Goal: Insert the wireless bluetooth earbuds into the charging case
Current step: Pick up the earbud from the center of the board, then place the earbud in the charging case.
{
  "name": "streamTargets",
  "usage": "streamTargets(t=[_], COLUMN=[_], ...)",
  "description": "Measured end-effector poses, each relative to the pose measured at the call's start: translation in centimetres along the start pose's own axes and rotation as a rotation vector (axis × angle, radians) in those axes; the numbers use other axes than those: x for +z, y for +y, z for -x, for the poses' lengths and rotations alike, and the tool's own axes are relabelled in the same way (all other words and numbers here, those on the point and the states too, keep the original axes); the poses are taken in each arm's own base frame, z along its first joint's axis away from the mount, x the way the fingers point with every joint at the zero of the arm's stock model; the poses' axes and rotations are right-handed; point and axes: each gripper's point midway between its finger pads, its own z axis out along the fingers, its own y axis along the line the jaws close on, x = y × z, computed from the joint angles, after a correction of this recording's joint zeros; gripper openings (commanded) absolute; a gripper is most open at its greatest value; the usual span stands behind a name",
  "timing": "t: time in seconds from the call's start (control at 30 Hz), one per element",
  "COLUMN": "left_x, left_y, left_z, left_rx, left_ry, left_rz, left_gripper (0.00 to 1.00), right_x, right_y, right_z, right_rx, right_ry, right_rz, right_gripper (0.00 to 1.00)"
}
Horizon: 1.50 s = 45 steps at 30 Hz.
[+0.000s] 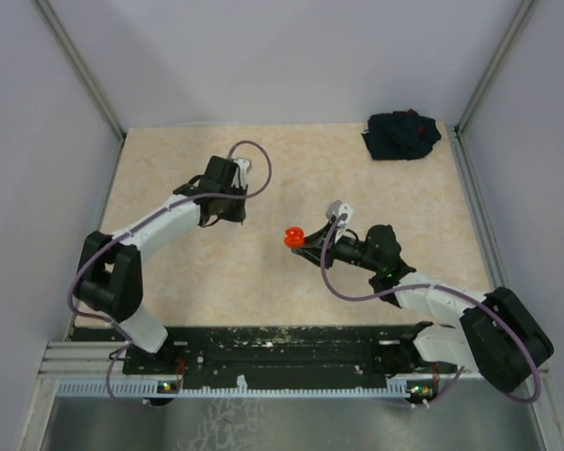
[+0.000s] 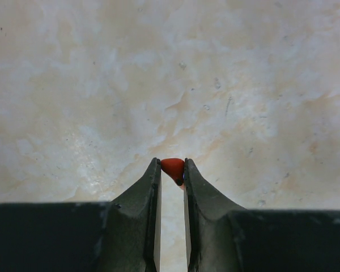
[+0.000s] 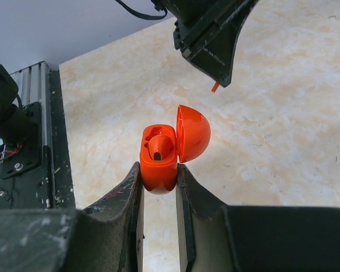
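My right gripper (image 3: pixel 158 173) is shut on the body of a red charging case (image 3: pixel 157 164) and holds it above the table. Its lid (image 3: pixel 194 134) stands open to the right. One red earbud (image 3: pixel 157 148) sits in a slot of the case. In the top view the case (image 1: pixel 293 235) is near the table's middle, at the tip of the right gripper (image 1: pixel 302 242). My left gripper (image 2: pixel 171 171) is shut on a second red earbud (image 2: pixel 172 168), pinched at the fingertips above bare table. From the right wrist view this earbud's stem (image 3: pixel 215 86) pokes below the left gripper's fingers (image 3: pixel 207 45), beyond the case. No white or black earbuds show.
A dark bundle of cloth (image 1: pixel 401 134) lies at the back right corner. The black rail (image 1: pixel 263 343) with the arm bases runs along the near edge. Grey walls close in the table on three sides.
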Motion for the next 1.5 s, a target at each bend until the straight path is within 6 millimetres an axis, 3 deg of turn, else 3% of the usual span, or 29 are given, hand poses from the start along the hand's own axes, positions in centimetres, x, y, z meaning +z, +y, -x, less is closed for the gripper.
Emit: streamTargets(t=[0.27, 0.6, 0.9, 1.07, 1.5], left_x=[-3.9, -10.2, -16.5, -17.9, -19.3], left_y=[-4.7, -9.9, -13.3, -15.1, -17.5], left_z=[2.8, 6.1, 7.7, 7.6, 7.1], left_rx=[-0.032, -0.029, 0.004, 0.031, 0.037], left_ry=[-0.292, -0.585, -0.810, -0.863, -0.917], left_rz=[-0.121, -0.243, -0.353, -0.396, -0.440], left_gripper=[0.16, 0.16, 0.16, 0.16, 0.16], right_x=[0.5, 0.3, 0.2, 0.1, -0.3], right_y=[-0.4, -1.5, -1.5, -1.4, -2.5], right_z=[0.4, 0.6, 3.1, 4.3, 5.6], right_rx=[-0.020, -0.136, -0.303, -0.362, -0.439], right_ry=[-0.032, -0.126, -0.270, -0.313, -0.349], right_rz=[-0.028, -0.082, -0.077, -0.079, -0.152], right_gripper=[0.00, 0.00, 0.00, 0.00, 0.00])
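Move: The open orange charging case, already held in the right fingertips, lies about 13 cm to the right of the left hand, some 10 cm back and 9 cm above it. The left hand already grips the orange earbud at its tips. From the right hand that earbud is roughly 11 cm ahead, 15 cm left and 9 cm below. The orange earbud, still pinched in the left fingers, is carried up about 21 cm, swinging right and back towards the case as the wrist lifts the fingers from steeply downward to nearly level, pointing forward-right. The right hand keeps its grip on the case, raises it about 5 cm with a little forward, and rolls it some 30 degrees, forward side up. ##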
